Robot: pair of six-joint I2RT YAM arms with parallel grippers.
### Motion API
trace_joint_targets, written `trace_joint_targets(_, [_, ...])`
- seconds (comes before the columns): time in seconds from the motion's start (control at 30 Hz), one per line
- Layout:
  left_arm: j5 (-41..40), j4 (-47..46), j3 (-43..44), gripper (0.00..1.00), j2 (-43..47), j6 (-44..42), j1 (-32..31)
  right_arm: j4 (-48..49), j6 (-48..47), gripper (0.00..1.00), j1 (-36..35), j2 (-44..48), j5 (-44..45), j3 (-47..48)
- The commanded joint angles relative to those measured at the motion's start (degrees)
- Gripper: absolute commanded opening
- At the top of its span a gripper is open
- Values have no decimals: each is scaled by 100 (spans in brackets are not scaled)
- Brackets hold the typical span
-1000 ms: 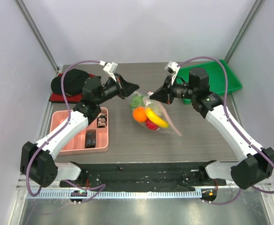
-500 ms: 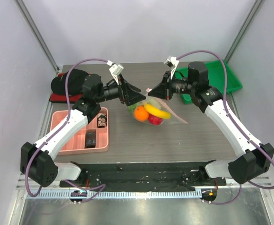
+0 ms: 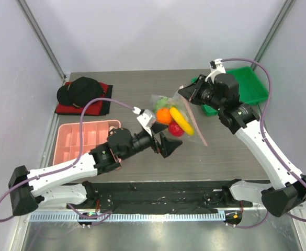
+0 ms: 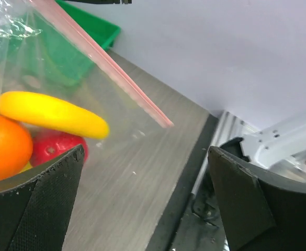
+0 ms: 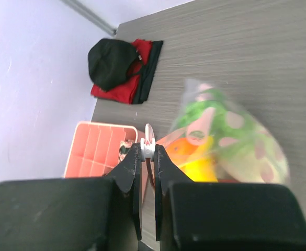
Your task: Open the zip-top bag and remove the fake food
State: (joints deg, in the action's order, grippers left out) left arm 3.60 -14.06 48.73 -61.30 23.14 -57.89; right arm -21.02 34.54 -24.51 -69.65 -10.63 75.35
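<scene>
The clear zip-top bag (image 3: 172, 112) hangs from my right gripper (image 3: 184, 92), with its pink zip strip (image 3: 195, 123) trailing down to the right. In the right wrist view that gripper (image 5: 148, 151) is shut on the bag's small white slider (image 5: 148, 146). Inside the bag lies the fake food: a banana (image 3: 182, 121), an orange (image 3: 163, 115), a red fruit (image 3: 176, 129) and a green cabbage (image 3: 162, 102). My left gripper (image 3: 171, 146) is open just below and in front of the bag, with nothing between its fingers (image 4: 37, 209). The banana (image 4: 53, 112) and orange (image 4: 3, 146) show just behind it.
A pink compartment tray (image 3: 74, 141) sits at the left, partly under my left arm. A black cap on a red cloth (image 3: 82, 90) lies at the back left. A green tray (image 3: 249, 86) stands at the back right, behind my right arm.
My left gripper has opened, let go of the bag and moved toward the near edge. My right gripper has carried the bag up and to the right by its slider.
</scene>
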Motion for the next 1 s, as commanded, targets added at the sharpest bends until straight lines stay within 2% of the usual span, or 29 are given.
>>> trace_joint_targets(0.0, [-2712,-1520,-128,100,-476,-907,-653,-201,1220,1,-386,118,1720,269])
trace_joint_targets(0.13, [-3372,-1757,451,100,-1364,-1266,-987,-648,1616,1,-616,-22,2416,611])
trace_joint_targets(0.2, [-3785,-1906,689,100,-1665,-1706,-1259,-1000,1669,1,-695,-163,2687,865])
trace_joint_targets(0.37, [-4901,-1644,1384,100,-2395,-1918,-1304,-1150,1652,1,-905,-330,2733,1008])
trace_joint_targets(0.5, [-4982,-1319,1666,98,-2633,-1892,-1295,-1150,1775,1,-994,-242,3058,877])
trace_joint_targets(0.57, [-5149,-1309,1780,89,-2746,-1874,-1260,-1098,1880,2,-1012,-216,3006,806])
trace_joint_targets(0.63, [-4966,-978,1963,70,-2835,-1796,-1111,-1019,1916,5,-1029,-181,2988,683])
trace_joint_targets(0.67, [-4887,-732,2061,56,-2861,-1682,-1050,-975,1942,7,-1021,-146,2962,648])
trace_joint_targets(0.7, [-4773,-477,2149,29,-2888,-1489,-979,-940,1925,12,-1020,-120,2962,613])
trace_joint_targets(0.73, [-4598,-92,2219,22,-2862,-1218,-796,-905,1890,14,-1029,-111,2953,604])
trace_joint_targets(0.77, [-4352,8,2202,13,-2818,-1171,-716,-878,1828,19,-1021,-119,2970,621])
trace_joint_targets(0.8, [-3828,122,2176,8,-2670,-1154,-619,-861,1541,41,-1003,-93,2971,630])
trace_joint_targets(0.83, [-3588,480,2150,4,-2572,-1110,-453,-773,1338,55,-968,-67,2988,630])
trace_joint_targets(0.87, [-3263,745,2158,0,-2467,-1083,-295,-712,1109,80,-898,-6,2953,543])
trace_joint_targets(0.9, [-2781,974,2158,0,-2196,-1066,-128,-546,228,83,-706,160,2631,438])
trace_joint_targets(0.97, [-1446,1648,2132,0,-1949,-960,530,-44,-777,99,-582,337,2296,114])
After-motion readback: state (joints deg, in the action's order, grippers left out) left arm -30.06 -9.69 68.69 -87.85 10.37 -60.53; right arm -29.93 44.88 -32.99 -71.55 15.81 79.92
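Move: The pink zip strip of the bag runs down slantwise from the right fingers, which still pinch its upper end by the white slider. The strip's middle lies about 13 cm ahead of the open left hand, 8 cm right and 3 below; from the right hand, some 9 cm back, 4 right and 5 lower. From the left hand, the banana is about 13 ahead and 3 right, the red fruit 9 straight ahead, and the orange 14 ahead and 5 left, all roughly 8 below. The left fingers shut on the pink zip strip about midway along it, after the hand swings right and down about 5 cm, then forward, some 12 cm ahead in all, dipping again at the end and turning roughly 30 degrees counter-clockwise. The right hand all but stays in place, turns some 20 degrees clockwise and, once the left is nearly shut, opens wide and lets go of the slider end. ##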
